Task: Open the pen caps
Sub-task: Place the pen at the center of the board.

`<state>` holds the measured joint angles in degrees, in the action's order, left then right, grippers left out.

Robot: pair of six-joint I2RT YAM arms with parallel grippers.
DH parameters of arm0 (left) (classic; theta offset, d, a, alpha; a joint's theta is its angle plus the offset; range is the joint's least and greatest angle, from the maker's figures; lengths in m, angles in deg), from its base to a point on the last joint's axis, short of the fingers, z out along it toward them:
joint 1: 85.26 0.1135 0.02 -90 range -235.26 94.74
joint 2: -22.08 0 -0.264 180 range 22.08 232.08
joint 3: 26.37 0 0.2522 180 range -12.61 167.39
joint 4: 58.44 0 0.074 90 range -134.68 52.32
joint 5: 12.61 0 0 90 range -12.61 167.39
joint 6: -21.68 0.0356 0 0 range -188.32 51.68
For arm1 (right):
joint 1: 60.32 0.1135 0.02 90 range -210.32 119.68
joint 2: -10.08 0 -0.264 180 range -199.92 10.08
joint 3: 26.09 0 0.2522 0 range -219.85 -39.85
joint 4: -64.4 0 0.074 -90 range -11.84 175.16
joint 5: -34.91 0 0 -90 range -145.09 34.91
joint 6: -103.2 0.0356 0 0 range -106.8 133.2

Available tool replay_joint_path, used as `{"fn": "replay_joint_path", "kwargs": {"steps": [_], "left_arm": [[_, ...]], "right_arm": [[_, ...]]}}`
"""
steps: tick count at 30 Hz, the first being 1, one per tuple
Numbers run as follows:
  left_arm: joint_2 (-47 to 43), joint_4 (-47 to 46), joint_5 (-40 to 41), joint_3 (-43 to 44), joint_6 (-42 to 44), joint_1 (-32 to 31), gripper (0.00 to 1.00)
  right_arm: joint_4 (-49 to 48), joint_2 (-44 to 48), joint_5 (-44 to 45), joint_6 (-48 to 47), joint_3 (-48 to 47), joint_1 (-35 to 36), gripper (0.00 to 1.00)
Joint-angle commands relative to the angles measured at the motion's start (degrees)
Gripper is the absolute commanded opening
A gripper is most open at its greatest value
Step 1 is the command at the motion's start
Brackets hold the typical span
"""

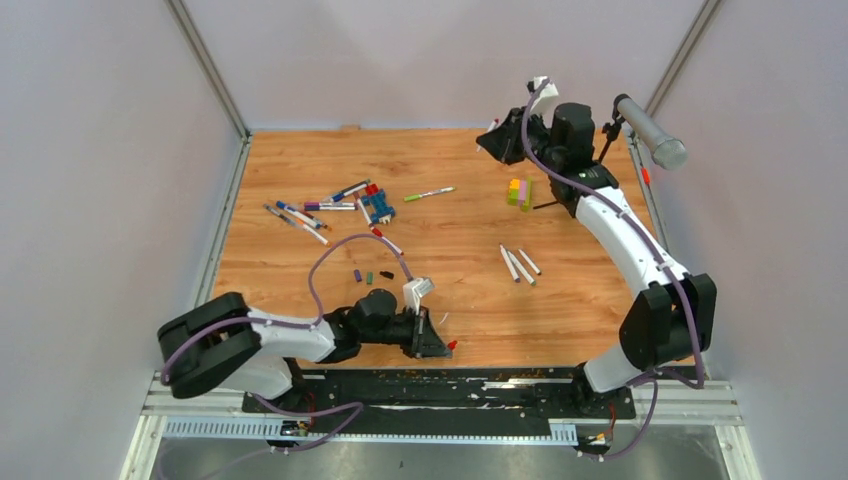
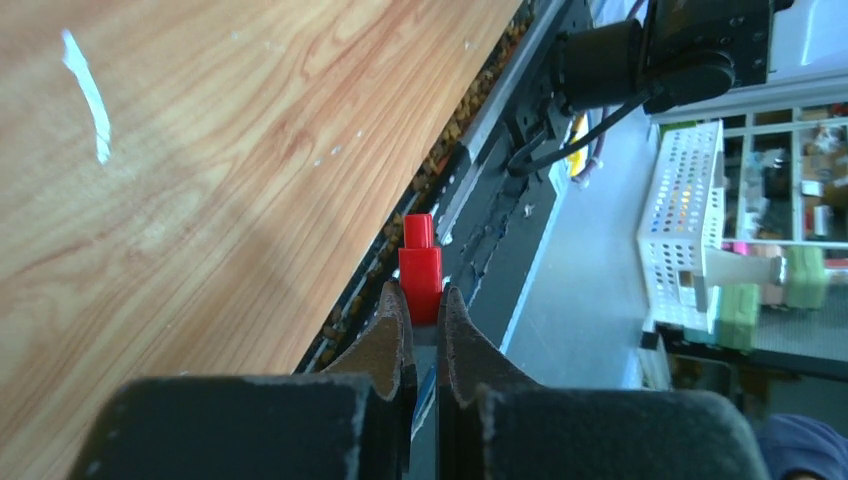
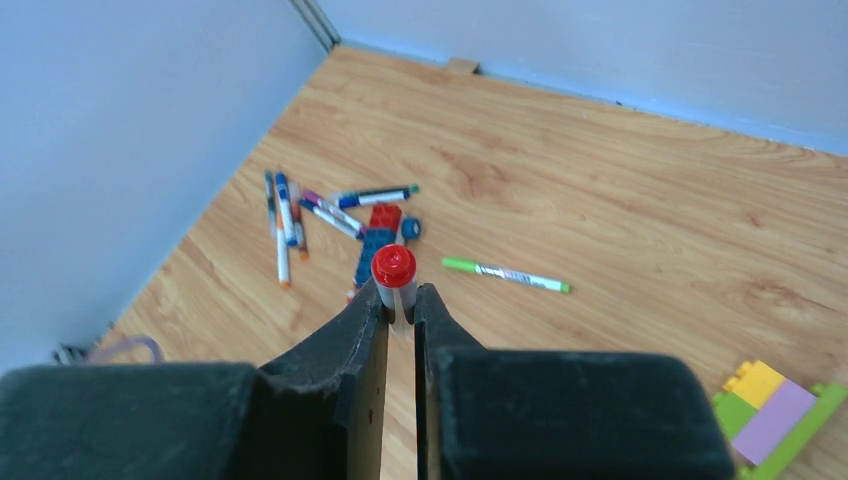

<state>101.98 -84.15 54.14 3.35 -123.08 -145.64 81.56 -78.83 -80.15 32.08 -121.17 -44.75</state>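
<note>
My left gripper [image 2: 425, 305] is shut on a red pen cap [image 2: 421, 268], low over the table's near edge; the same red pen cap [image 1: 452, 345] pokes out of the left gripper [image 1: 438, 340] in the top view. My right gripper [image 3: 400, 300] is raised over the far right of the table and is shut on a white pen with a red end [image 3: 394, 272]. Several pens [image 1: 318, 207] lie in a cluster at the far left. A green pen [image 1: 430, 193] lies alone. Three white pens [image 1: 518, 263] lie right of centre. Three loose caps [image 1: 369, 276] lie mid-table.
A blue-and-red toy brick figure [image 1: 377, 203] sits beside the pen cluster. A yellow-green-pink block stack [image 1: 519, 192] stands at the far right, near a microphone [image 1: 650, 131] on a black stand. A black rail [image 2: 500, 210] runs along the table's near edge.
</note>
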Motion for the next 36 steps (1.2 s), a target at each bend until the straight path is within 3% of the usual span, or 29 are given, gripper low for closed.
{"fn": "replay_joint_path", "kwargs": {"steps": [1, 6, 12, 16, 21, 28, 36], "left_arm": [[-10.6, 17.4, 9.0, 5.1, 9.7, 0.2, 0.00], [-21.3, 33.5, 21.1, 9.7, 18.2, 0.2, 0.01], [-25.1, 41.6, 31.4, 13.6, 24.4, 1.0, 0.00], [-23.9, 42.1, 31.7, 15.2, 25.2, 4.4, 0.00], [-19.5, 42.4, 31.1, 17.3, 23.3, 8.9, 0.00], [-14.0, 44.4, 33.2, 19.6, 20.9, 9.9, 0.00], [-15.1, 44.7, 34.5, 18.0, 20.6, 10.2, 0.00]], "right_arm": [[-1.8, 5.5, -5.4, -16.0, 6.0, -0.1, 0.00], [6.7, 10.0, -8.2, -32.2, 12.1, -0.3, 0.00], [18.3, 14.0, -3.9, -45.3, 18.3, -0.6, 0.00], [22.1, 15.1, 3.1, -50.2, 23.8, -1.7, 0.00], [25.2, 12.4, 8.7, -53.8, 26.9, -3.9, 0.00], [29.1, 2.9, 16.3, -55.5, 24.0, -4.7, 0.04], [31.0, -3.4, 18.5, -55.2, 22.2, -5.7, 0.06]]}}
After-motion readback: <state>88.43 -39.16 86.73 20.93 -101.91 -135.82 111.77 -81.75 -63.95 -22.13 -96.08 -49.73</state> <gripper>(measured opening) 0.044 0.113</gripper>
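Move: Below, behind and to the right of the right hand, which still holds the white pen, the open spot lies about 14 cm back, 16 cm right and 31 cm down, with the black-tipped pen some 3 cm left of it; the toy blocks are 3 cm ahead and 12 cm right of the hand. From the left hand, still gripping the red cap, the black cap lies 17 cm ahead, 13 cm left and 6 cm lower, with the green cap 4 cm farther left. Swinging down from high over the board's far side, the right hand sinks nearly 30 cm while going 15 cm right and 13 cm back towards the open spot beside the bare pens, its fingers turning to point mostly down, pen still gripped. The left hand lifts, then sinks again while travelling 14 cm forward and 8 cm left towards the black cap, turning about 45 degrees to point forward, right and down, and keeps its pinch on the red cap. ##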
